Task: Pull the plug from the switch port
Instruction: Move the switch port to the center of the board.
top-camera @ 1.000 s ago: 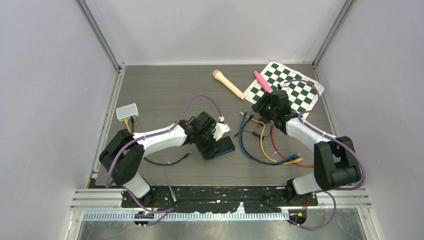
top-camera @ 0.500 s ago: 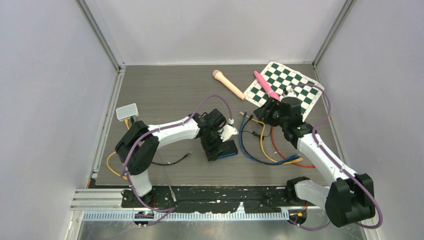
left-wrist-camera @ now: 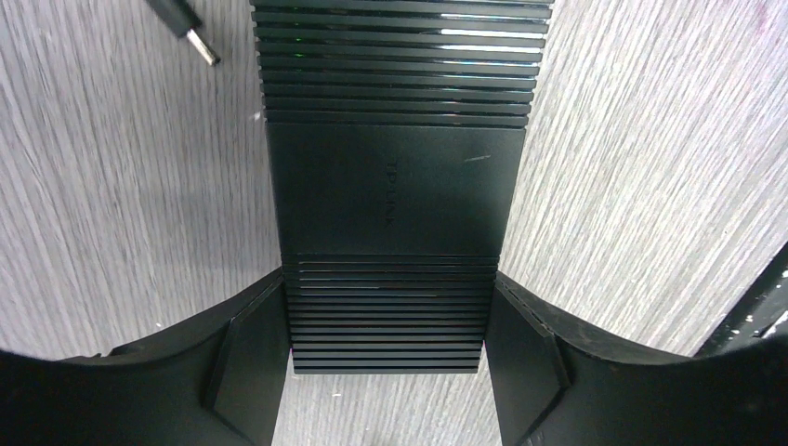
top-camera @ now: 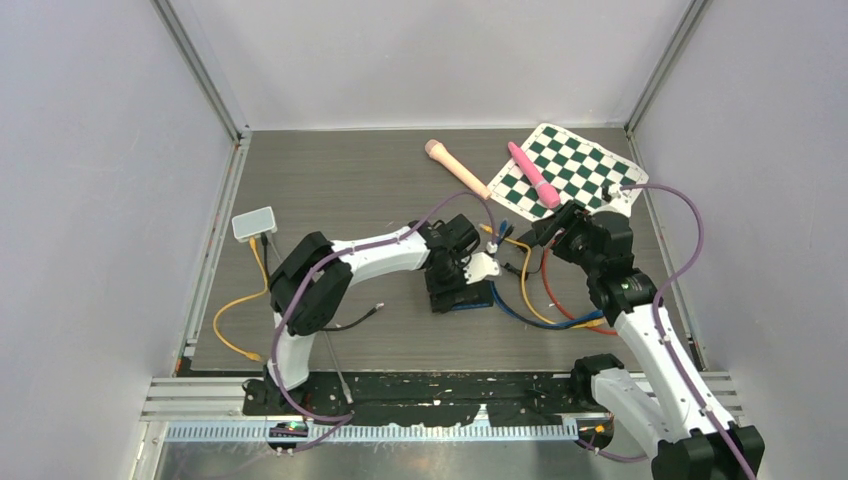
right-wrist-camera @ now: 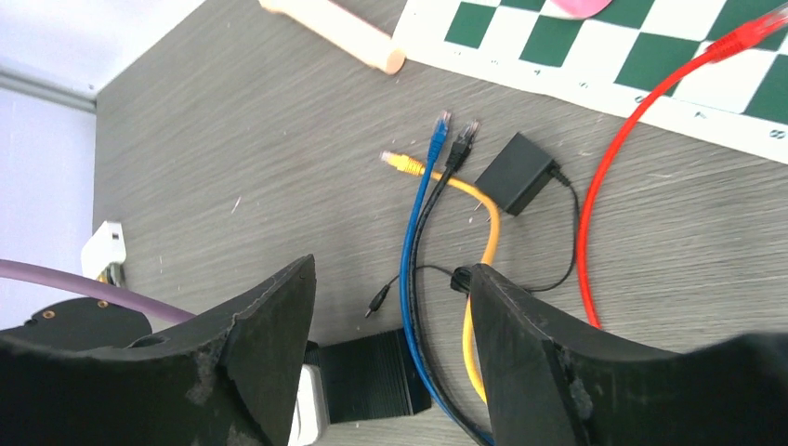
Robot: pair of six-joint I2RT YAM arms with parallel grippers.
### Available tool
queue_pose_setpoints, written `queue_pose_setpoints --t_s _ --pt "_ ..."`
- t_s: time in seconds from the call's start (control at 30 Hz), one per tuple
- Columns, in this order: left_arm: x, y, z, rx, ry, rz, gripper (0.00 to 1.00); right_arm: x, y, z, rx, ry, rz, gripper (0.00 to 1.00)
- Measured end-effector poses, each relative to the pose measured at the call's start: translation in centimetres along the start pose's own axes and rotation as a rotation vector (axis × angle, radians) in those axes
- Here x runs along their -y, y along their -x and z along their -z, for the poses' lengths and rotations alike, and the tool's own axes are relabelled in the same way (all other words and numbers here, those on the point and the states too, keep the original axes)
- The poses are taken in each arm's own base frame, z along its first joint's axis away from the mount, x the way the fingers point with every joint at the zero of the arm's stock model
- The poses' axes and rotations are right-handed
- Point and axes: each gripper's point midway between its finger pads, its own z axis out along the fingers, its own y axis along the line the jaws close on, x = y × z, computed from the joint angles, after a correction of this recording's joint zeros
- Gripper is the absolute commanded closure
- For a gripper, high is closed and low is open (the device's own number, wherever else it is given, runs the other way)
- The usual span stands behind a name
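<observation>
The black ribbed switch point(left-wrist-camera: 395, 186) lies flat on the table, and my left gripper point(left-wrist-camera: 386, 297) is shut on it, a pad pressed to each side. From above, the switch point(top-camera: 462, 297) sits under the left gripper point(top-camera: 455, 275). My right gripper point(top-camera: 553, 222) hangs open above the cables with nothing between its fingers point(right-wrist-camera: 279, 316). A blue plug point(right-wrist-camera: 443, 121), a black plug point(right-wrist-camera: 467, 130) and a yellow plug point(right-wrist-camera: 398, 162) lie loose on the table, apart from the switch point(right-wrist-camera: 372, 376). A small power plug point(left-wrist-camera: 189, 26) also lies free beside it.
Blue, yellow, black and red cables point(top-camera: 545, 300) loop between the arms. A black adapter point(right-wrist-camera: 514, 173) lies among them. A chequered mat point(top-camera: 580, 175) with a pink pen point(top-camera: 534, 175) and a peach-coloured stick point(top-camera: 456, 167) lie at the back. A white box point(top-camera: 253, 222) sits left.
My left gripper has slid the switch to the right. My right gripper has opened wider, risen and drawn back to the right, away from the cable ends.
</observation>
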Motion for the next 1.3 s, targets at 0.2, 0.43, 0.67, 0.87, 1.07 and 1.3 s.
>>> queue_pose_setpoints --t_s 0.2,0.43,0.67,0.87,1.07,1.3 --pt "-0.6 2.6 -0.3 0.026 0.01 -0.074 0.44 1.1 1.2 1.0 0.065 -0.041 -0.012 0.3" --pt "-1.0 4.2 -1.1 0.039 0.012 -0.139 0.31 2.3 1.7 1.6 0.091 -0.088 -0.023 0.29" --pt "-0.9 4.4 -1.6 0.042 0.016 -0.14 0.02 2.6 1.8 1.8 0.097 -0.096 -0.028 0.29" --pt "-0.8 3.5 -1.2 0.046 0.05 -0.114 0.0 2.5 1.6 1.7 0.085 -0.087 -0.028 0.29" --pt "-1.2 3.5 2.9 0.126 0.151 -0.067 0.0 2.7 0.2 1.3 0.042 -0.073 -0.04 0.29" --pt "-3.4 2.7 11.0 0.364 0.361 0.115 0.0 2.4 -4.0 -0.4 -0.111 0.002 -0.072 0.41"
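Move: Between the open-ended left fingers the switch port is already gripped near its left end, its middle about 5 cm to the hand's right. Its spot at the board's centre lies roughly 9 cm right and 1 cm ahead. The small power plug lies 8 cm right, 6 cm ahead; the blue cable's run crosses at the port's right end, some 12 cm right, level. From the right hand the switch port is about 20 cm left, 7 cm back, 17 cm below. Sliding the switch port low over the board, the left hand takes it about 4 cm right and slightly forward, against the blue cable, turning it a little clockwise. It stops, opens its fingers wide, lets go, then pulls off left and up some 11 cm, tilting as it leaves. The empty right hand drifts 3 cm right, then swings back left and sinks 4 cm. ##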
